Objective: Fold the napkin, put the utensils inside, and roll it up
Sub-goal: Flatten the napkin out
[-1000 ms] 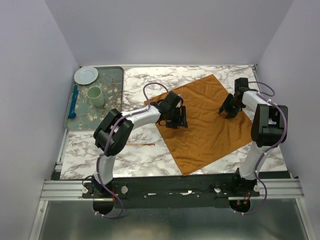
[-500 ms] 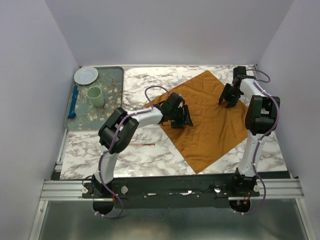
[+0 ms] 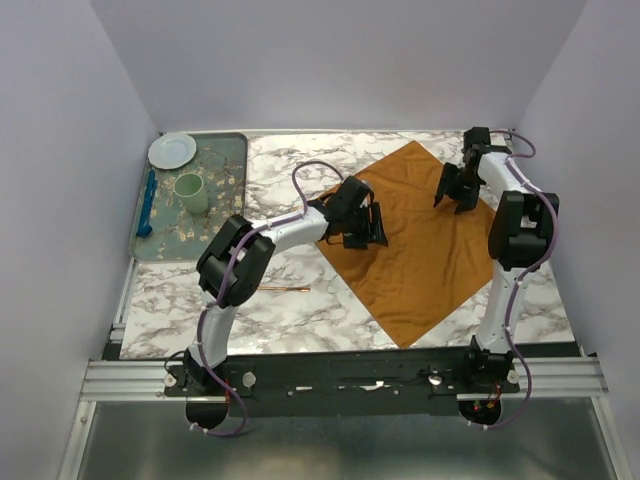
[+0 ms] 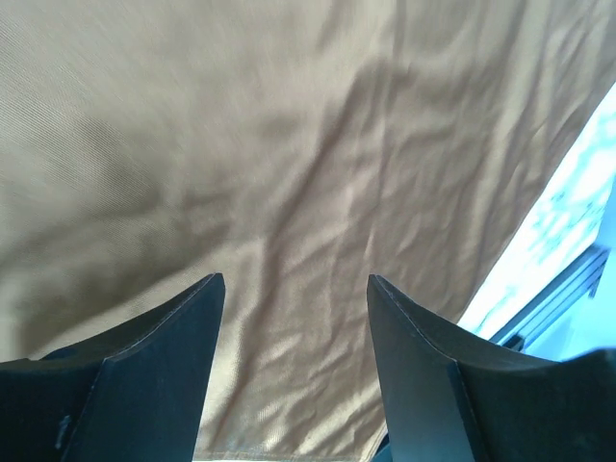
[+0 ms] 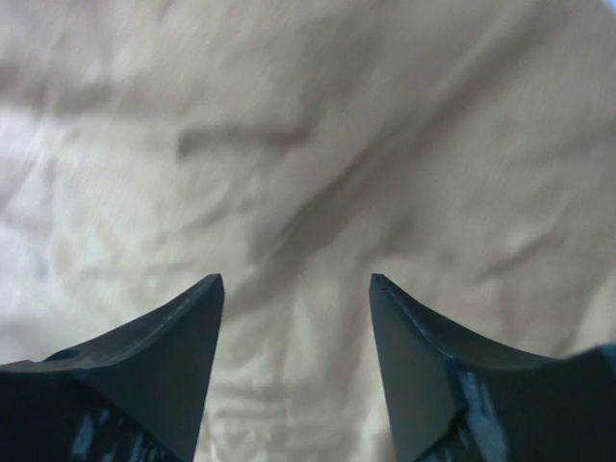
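The rust-orange napkin point(image 3: 420, 250) lies spread flat as a diamond on the marble table, right of centre. My left gripper point(image 3: 368, 230) hovers low over its left part, open, with only wrinkled cloth point(image 4: 289, 144) showing between its fingers point(image 4: 295, 279). Over the napkin's far right part my right gripper point(image 3: 453, 192) is also open, and its wrist view shows bare cloth point(image 5: 308, 144) between the fingers point(image 5: 296, 277). The slim copper fork point(image 3: 283, 288) lies on the table to the left of the napkin, apart from both grippers.
A grey-green tray point(image 3: 215, 215) sits at the far left with a white plate point(image 3: 172, 151), a pale green cup point(image 3: 191, 192) and a blue utensil point(image 3: 148, 205). Purple walls close in the table on three sides.
The napkin has shifted right and turned into a narrower diamond. My left gripper moved right with it. The right gripper moved toward the far edge and its jaws opened wider.
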{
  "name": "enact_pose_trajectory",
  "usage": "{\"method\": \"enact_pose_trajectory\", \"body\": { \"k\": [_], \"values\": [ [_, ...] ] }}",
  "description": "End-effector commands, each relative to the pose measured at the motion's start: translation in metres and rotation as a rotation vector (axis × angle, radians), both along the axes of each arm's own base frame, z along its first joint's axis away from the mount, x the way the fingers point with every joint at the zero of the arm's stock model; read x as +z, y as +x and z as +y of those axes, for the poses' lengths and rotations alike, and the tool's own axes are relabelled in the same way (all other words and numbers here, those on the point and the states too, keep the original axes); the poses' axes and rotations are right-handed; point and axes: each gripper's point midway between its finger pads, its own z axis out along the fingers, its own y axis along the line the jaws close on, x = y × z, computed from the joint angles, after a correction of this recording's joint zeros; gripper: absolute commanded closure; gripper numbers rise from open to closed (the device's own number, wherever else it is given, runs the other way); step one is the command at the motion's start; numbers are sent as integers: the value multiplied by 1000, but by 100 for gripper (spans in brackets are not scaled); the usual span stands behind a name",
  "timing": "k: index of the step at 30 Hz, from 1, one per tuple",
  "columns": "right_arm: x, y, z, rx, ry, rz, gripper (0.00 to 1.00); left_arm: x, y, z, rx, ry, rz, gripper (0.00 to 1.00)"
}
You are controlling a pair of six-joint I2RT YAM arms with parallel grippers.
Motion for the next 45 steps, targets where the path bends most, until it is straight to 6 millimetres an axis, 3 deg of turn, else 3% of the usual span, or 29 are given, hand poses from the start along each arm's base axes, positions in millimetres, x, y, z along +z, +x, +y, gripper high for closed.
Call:
{"method": "enact_pose_trajectory", "body": {
  "k": [1, 3, 10, 14, 20, 27, 35, 45],
  "values": [
    [46, -17, 17, 59, -51, -72, 28, 31, 43, 37, 88, 14, -76, 30],
    [50, -32, 22, 71, -32, -78, 28, 28, 51, 43, 95, 2, -51, 30],
    [49, -76, 79, 204, 22, -89, 28, 18, 88, 75, 166, -6, -36, 30],
    [40, -88, 95, 242, 34, -71, 28, 7, 100, 91, 211, 17, -22, 30],
    [13, -85, 92, 249, 4, -14, 28, -13, 107, 120, 276, 30, 13, 30],
    [-3, -72, 99, 256, 20, 23, 29, -27, 101, 141, 303, 44, 43, 30],
    [-12, -57, 108, 264, 35, 55, 30, -33, 92, 156, 338, 41, 66, 30],
    [-14, -36, 109, 315, 15, 73, 29, -35, 65, 171, 382, 41, 81, 30]
  ]
}}
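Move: From the left hand, the napkin's left corner lies about 17 cm to the left and 11 cm ahead, some 2 cm lower; the fork is roughly 28 cm left and 16 cm back. From the right hand, the napkin's middle lies about 12 cm back and 12 cm left, barely 1 cm lower, and the napkin's far corner some 24 cm ahead and 10 cm left. Hopping low over the cloth, the left hand goes some 11 cm forward and 13 cm left, sinks onto the napkin inside its left corner, then drags outward left and slightly back. The right hand swings up, back and left about 9 cm each way, comes down and strokes forward over the cloth. Both turn 15–20 degrees counter-clockwise, fingers open. ##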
